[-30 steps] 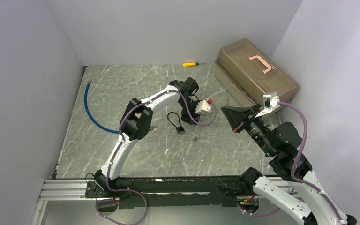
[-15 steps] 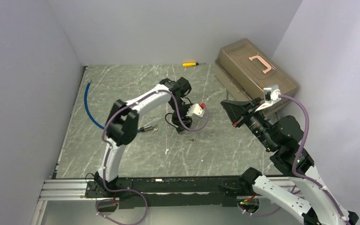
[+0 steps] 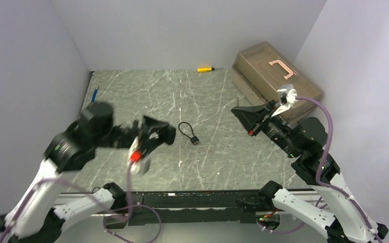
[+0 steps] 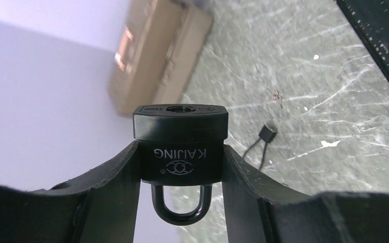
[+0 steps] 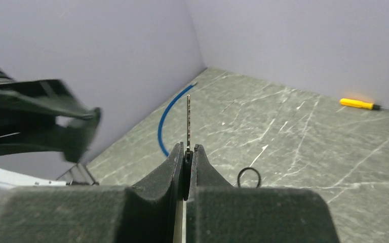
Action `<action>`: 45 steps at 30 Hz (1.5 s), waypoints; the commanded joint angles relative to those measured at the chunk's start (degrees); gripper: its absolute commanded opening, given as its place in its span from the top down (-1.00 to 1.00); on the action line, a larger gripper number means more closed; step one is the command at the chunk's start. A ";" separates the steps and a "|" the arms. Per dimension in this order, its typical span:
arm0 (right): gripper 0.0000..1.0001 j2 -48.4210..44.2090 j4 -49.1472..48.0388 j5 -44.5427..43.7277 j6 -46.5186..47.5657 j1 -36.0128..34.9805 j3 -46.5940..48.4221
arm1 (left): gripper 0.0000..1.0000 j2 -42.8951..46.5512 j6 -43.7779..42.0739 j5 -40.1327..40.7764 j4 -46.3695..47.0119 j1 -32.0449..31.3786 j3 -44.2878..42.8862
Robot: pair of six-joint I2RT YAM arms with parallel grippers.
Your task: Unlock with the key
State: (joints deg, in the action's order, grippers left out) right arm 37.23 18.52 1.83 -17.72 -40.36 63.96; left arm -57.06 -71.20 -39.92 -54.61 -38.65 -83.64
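Note:
A black padlock (image 4: 181,132) marked KAIJING sits between the pads of my left gripper (image 4: 180,149), which is shut on its body. Its keyhole end tilts toward the wrist camera and its shackle points away from it. In the top view my left gripper (image 3: 166,134) hangs above the near left of the table, pointing right. My right gripper (image 5: 187,148) is shut on the key (image 5: 188,119), whose thin blade sticks straight out past the fingertips. In the top view my right gripper (image 3: 239,115) is raised at the right, facing left toward the left gripper.
A second black lock with a cable loop (image 3: 189,132) lies mid-table, with a small metal item (image 3: 211,148) beside it. A brown toolbox (image 3: 276,76) stands at the back right, a yellow screwdriver (image 3: 205,69) at the back edge and a blue cable (image 5: 169,114) along the left wall.
My left arm has swung from the middle of the table back to the near left, carrying the padlock up off the table. My right gripper has edged slightly left with the key.

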 commanded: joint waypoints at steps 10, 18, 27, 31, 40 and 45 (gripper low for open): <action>1.00 8.14 0.18 19.75 1.47 0.06 2.94 | 1.00 17.30 -4.74 -0.06 10.43 -6.61 8.76; 1.00 11.48 6.21 21.16 7.23 0.10 3.82 | 1.00 0.29 8.40 -7.11 -20.17 -6.56 -2.19; 1.00 10.61 12.13 18.26 12.60 0.11 0.98 | 1.00 -14.84 14.48 -21.56 -35.97 -6.38 0.68; 1.00 9.17 12.52 17.26 13.28 0.05 -0.68 | 1.00 -17.39 14.26 -25.63 -35.95 -6.38 2.60; 1.00 7.12 11.85 17.28 11.94 0.07 -5.24 | 1.00 -27.73 20.02 -31.13 -35.94 -6.39 8.00; 1.00 8.18 13.39 20.96 8.64 0.10 -5.24 | 1.00 -32.77 22.40 -31.46 -36.03 -6.28 8.11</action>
State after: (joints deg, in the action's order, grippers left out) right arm 45.15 31.16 20.12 -6.37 -40.36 58.43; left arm -88.77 -51.31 -64.49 -88.53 -45.01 -74.83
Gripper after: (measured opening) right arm 0.038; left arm 0.549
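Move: Out to the left hand's right, the key in the right fingers stands some 17 cm away, about 4 ahead and 6 higher. From the right hand, the padlock held by the left lies about 19 cm left, 3 back and 6 lower. On the table, 37 cm below the left hand, the cable lock lies 15 cm ahead and 6 right, the small keys about 10 ahead and 15 right. Drawing back about 12 cm and then sinking some 17, the left hand keeps its grip on the padlock and turns over by about 90 degrees, so its fingers swing from pointing right to pointing back and right. The right hand, still pinching the key, shifts left, narrowing the sideways gap, then sinks about 13 cm while its fingers swing left and dip. ##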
